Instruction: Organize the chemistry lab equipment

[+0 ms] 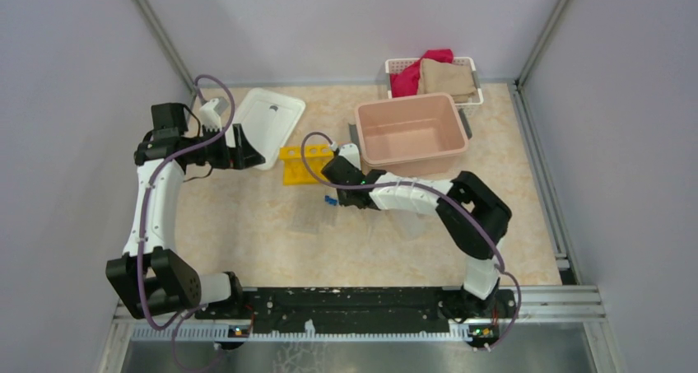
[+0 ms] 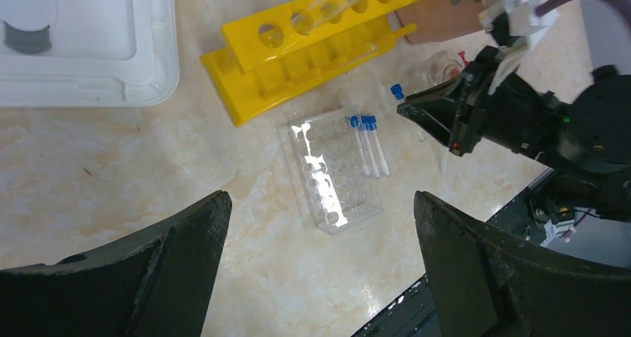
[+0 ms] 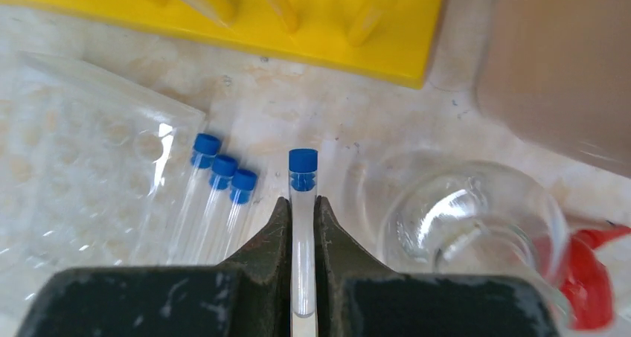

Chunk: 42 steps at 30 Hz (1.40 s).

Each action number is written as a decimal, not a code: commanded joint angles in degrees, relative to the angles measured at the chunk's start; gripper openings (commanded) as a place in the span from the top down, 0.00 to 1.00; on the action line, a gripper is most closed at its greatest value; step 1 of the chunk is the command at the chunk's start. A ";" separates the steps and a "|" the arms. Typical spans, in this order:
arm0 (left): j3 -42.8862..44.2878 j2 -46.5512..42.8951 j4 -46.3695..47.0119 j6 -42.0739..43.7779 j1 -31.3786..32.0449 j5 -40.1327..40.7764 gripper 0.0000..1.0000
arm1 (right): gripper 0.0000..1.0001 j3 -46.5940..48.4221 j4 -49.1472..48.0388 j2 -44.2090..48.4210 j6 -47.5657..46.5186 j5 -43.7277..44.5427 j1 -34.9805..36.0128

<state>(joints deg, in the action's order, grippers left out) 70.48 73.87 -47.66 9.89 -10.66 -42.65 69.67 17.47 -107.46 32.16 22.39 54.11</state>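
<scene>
My right gripper [image 3: 301,201] is shut on a small clear tube [image 3: 303,175] with a blue cap, low over the table. Three more capped tubes [image 3: 220,192] lie just left of it, against the clear rack [image 3: 82,158]. The yellow rack [image 3: 335,24] stands beyond, with clear tubes in its holes. The clear round flask [image 3: 465,218] lies to the right of the held tube, with the squeeze bottle's red nozzle [image 3: 595,277] behind it. My left gripper [image 2: 320,197] hangs open and holds nothing, high above the table, near the white lid [image 1: 267,122].
The pink tub [image 1: 409,126] stands right of the yellow rack [image 1: 300,163]. A white basket [image 1: 432,76] with red and tan cloths sits at the back right. Walls close in the table on three sides.
</scene>
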 commanded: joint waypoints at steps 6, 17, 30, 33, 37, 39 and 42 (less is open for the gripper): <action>1.10 -2.85 -1.84 1.10 -0.29 -8.71 0.01 | 1.00 2.27 -2.40 20.03 0.43 1.35 6.88; -6.33 -12.92 2.63 0.44 0.53 -22.34 0.03 | 1.00 13.12 -11.72 18.34 2.78 -0.04 10.42; -9.83 -13.41 9.45 -4.44 7.22 -22.77 0.17 | 1.00 21.87 -16.12 10.65 5.12 -4.89 12.06; -9.45 -12.06 9.59 -4.42 7.29 -22.87 0.27 | 1.00 21.40 -16.99 10.59 5.53 -4.65 12.25; -9.62 -11.71 9.83 -4.44 7.31 -23.84 0.39 | 1.00 21.07 -17.04 10.56 5.63 -3.91 12.25; -9.83 -11.88 10.09 -4.38 7.28 -23.81 0.48 | 1.00 21.17 -17.04 10.51 5.63 -3.74 12.25; -9.79 -12.13 10.00 -3.61 7.29 -22.96 0.69 | 1.00 21.47 -17.04 10.39 5.90 -4.23 12.22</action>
<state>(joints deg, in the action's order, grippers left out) 61.14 62.39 -39.38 5.04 -3.55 -64.79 88.60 3.84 -97.08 37.23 18.63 65.58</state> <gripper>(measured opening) 0.423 0.039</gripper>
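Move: The blue-capped tube, already pinched in the right fingers, lies about 23 cm to the left hand's right, 1 cm back and 18 cm below; its goal, the open left gripper, is the reverse from the right hand. About 3 cm below the right hand lie three capped tubes, 4 cm left and 2 cm back, and a clear well plate, 8 cm left and 2 cm back. The yellow rack stands 10 cm ahead, 5 cm left. The blue-capped tube, still pinched by the right hand, is swept up about 27 cm and then also some 15 cm left, with that wrist rolling so its left side rises by roughly 45 degrees. To meet it, the left hand goes right, back and a little up, turning clockwise, and narrows its wide-open fingers to under half around the tube's lower end; whether they touch it can't be seen. ##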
